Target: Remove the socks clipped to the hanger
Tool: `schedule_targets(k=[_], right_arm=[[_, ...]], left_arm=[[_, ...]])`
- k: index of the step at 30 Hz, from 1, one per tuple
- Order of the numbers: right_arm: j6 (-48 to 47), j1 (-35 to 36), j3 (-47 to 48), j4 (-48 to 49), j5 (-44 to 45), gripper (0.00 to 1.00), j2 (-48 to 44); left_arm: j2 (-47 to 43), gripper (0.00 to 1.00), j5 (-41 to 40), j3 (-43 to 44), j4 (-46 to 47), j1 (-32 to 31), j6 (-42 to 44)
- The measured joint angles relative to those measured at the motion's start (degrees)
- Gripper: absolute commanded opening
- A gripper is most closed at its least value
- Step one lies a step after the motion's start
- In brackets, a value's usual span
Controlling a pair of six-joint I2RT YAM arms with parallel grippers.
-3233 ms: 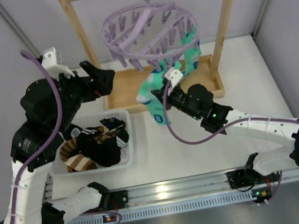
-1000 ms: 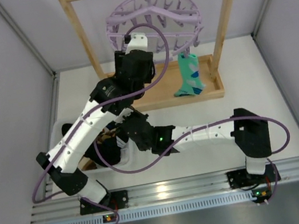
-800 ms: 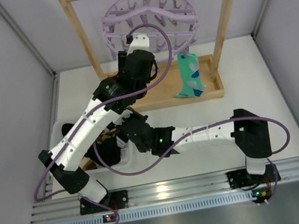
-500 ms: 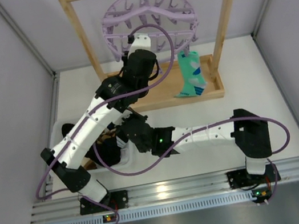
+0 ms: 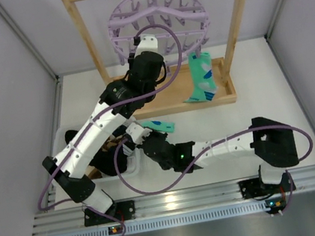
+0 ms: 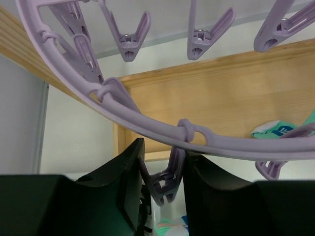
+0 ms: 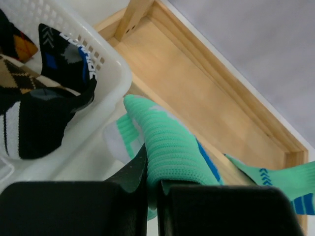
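The lavender hanger (image 5: 157, 14) hangs from the wooden rack. One mint-teal sock (image 5: 202, 76) is still clipped to its right side. My left gripper (image 5: 145, 66) is up under the ring (image 6: 147, 129). In the left wrist view its jaws (image 6: 161, 169) press on both sides of an empty clip peg (image 6: 165, 184). My right gripper (image 5: 144, 140) is shut on a second mint-teal sock (image 5: 157, 124), low beside the basket. In the right wrist view this sock (image 7: 172, 142) is pinched between the jaws (image 7: 151, 172).
A white basket (image 5: 62, 136) at the left holds black and brown socks (image 7: 34, 113), and its rim (image 7: 106, 66) is close to my right gripper. The rack's wooden base (image 5: 223, 91) and posts (image 5: 85, 39) stand behind. Grey walls close in both sides.
My right arm has drawn back right from over the basket, still holding the mint sock, which now shows. My left gripper has crept slightly up and right under the hanger.
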Motion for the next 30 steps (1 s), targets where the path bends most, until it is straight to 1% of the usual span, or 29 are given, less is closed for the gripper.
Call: schedule_targets(k=[1, 4, 5, 8, 9, 14, 19, 20, 23, 25, 30], right_arm=[[1.14, -0.02, -2.25, 0.17, -0.94, 0.00, -1.53], [4.24, -0.26, -8.22, 0.81, -4.28, 0.00, -6.69], [5.29, -0.48, -10.51, 0.79, -5.40, 0.00, -9.03], [8.17, -1.36, -15.50, 1.40, -9.01, 0.00, -14.75], [9.22, -1.84, -16.79, 1.64, -10.19, 0.00, -16.52], [13.64, -5.46, -19.80, 2.47, -18.27, 0.00, -22.71], [16.09, -8.98, -18.58, 3.80, -26.95, 0.00, -24.59], [16.57, -9.51, -16.94, 3.85, -29.59, 0.00, -24.30], [17.42, -10.60, -12.63, 3.98, -33.88, 0.00, -23.04], [17.99, -11.13, -7.17, 4.28, -37.31, 0.00, -20.55], [19.08, -11.52, 6.64, 7.76, -45.86, 0.00, -11.37]], left_arm=[[-0.09, 0.53, 0.17, -0.02, -0.02, 0.07, -0.20], [-1.73, 0.69, 0.52, -1.77, 0.09, 0.57, -1.09], [-2.64, 0.80, 0.68, -2.73, 0.00, 0.85, -1.55], [-6.60, 0.90, 1.05, -6.32, -0.24, 2.36, -2.91], [-8.33, 0.98, 1.01, -7.61, -0.22, 2.80, -3.41], [-20.44, 0.98, -0.57, -15.67, -0.46, 3.89, -6.32], [-34.34, 0.98, -2.99, -21.03, -0.81, 3.91, -8.61], [-37.13, 0.98, -3.34, -21.46, -0.76, 3.91, -9.03], [-43.93, 0.98, -3.91, -21.97, -0.76, 3.93, -9.70], [-47.93, 0.98, -4.13, -21.92, -0.57, 3.96, -9.79], [-52.72, 0.98, -3.76, -21.59, -0.50, 3.98, -9.81]])
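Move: The left fingertips are still shut on an emptied clip at the hanger's near rim; the last hanging sock is some 14 cm to their right, 3 cm farther out and 10 cm lower. The right hand already holds the freed teal sock; from it the basket's middle lies about 18 cm left, 2 cm ahead and 14 cm down, and that hanging sock 19 cm right, 13 cm ahead, 7 cm up. From the left hand the basket is 22 cm left, 8 cm back, 31 cm below. The left hand opens wide, lets go of the clip and sweeps away from the hanger, about 22 cm left, 17 cm back and then rising, its left side rolling down and its fingers tipping up. Keeping its pinch on the teal sock, the right hand first dips back and right some 5 cm, then swings up and left past its start to end about 17 cm higher, rolling its left side up and turning counter-clockwise some 35 degrees so the sock swings over the basket's right rim. ##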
